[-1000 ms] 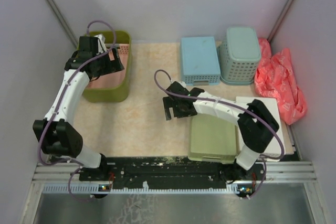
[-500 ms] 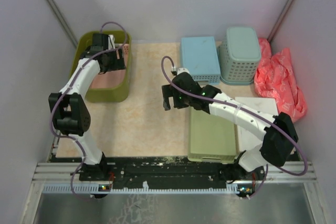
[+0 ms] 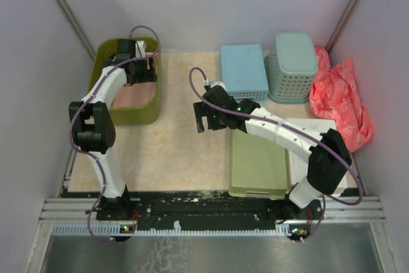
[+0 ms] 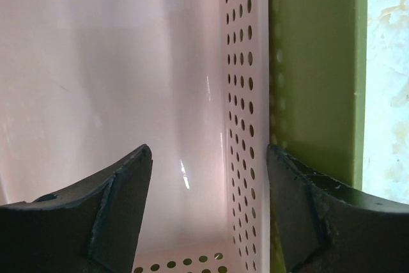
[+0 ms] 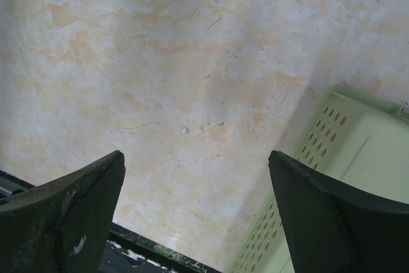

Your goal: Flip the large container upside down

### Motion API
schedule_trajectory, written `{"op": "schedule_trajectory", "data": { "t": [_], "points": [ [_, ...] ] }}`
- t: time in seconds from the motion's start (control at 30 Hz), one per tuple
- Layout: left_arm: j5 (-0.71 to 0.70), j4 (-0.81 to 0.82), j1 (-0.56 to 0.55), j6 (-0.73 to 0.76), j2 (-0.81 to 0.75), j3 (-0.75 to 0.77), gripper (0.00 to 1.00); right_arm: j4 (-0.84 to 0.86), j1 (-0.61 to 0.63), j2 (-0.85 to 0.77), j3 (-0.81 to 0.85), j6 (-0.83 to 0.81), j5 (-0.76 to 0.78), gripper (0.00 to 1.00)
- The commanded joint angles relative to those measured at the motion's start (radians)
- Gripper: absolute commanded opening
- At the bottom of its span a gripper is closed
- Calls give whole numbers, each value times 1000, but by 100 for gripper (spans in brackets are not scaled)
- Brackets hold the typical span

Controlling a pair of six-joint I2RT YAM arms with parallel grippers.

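Observation:
The large container (image 3: 137,114) is a deep olive-green tub standing upright at the back left, with a pink perforated basket (image 3: 134,96) nested inside it. My left gripper (image 3: 146,68) hovers open over the tub's far right part. In the left wrist view the left gripper (image 4: 209,190) has its jaws apart either side of the pink basket's right wall (image 4: 239,126), with the olive wall (image 4: 313,75) just beyond. My right gripper (image 3: 201,119) is open and empty above the bare table, and in the right wrist view (image 5: 195,190) it holds nothing.
A shallow light-green tray (image 3: 259,164) lies at the front right, its corner showing in the right wrist view (image 5: 345,158). A blue box (image 3: 241,71), a pale teal perforated basket (image 3: 293,65) and a red bag (image 3: 339,97) sit at the back right. A white board (image 3: 332,139) lies beside the tray.
My left arm has reached farther back, carrying its gripper toward the tub's far right corner. My right gripper has shifted slightly back and left over the table.

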Motion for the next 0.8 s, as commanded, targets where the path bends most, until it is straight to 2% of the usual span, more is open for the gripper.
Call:
{"op": "schedule_trajectory", "data": {
  "t": [0.0,0.2,0.5,0.77],
  "points": [
    [-41,-5,-1,20,81,0,75,4,-9,13,73,-12,16,95],
    [-95,-3,-2,13,112,10,56,-8,-11,35,98,-16,13,95],
    [-83,-2,-1,-35,77,48,44,-14,-11,58,124,-22,5,95],
    [-87,12,-1,-56,27,90,14,-25,-11,50,123,-22,20,95]
  ]
}}
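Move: The pink basket's right rim runs between my open left fingers, about 3 cm to the right of the hand point, level with it fore and aft and some 1 cm below. The large container's right wall is about 5 cm to my right; the pink basket's middle lies 5 cm left, 3 cm back and 5 cm down. From my empty right hand the rim is roughly 18 cm ahead, 18 cm left and 2 cm lower. I close my left fingers from wide open to nearly shut, one inside the pink basket and the other in the gap before the large container's wall, until they pinch the basket's right rim. As they close, the hand eases forward about 2 cm and some 1 cm right, and rises just under a centimetre late on, the wrist hardly turning. ##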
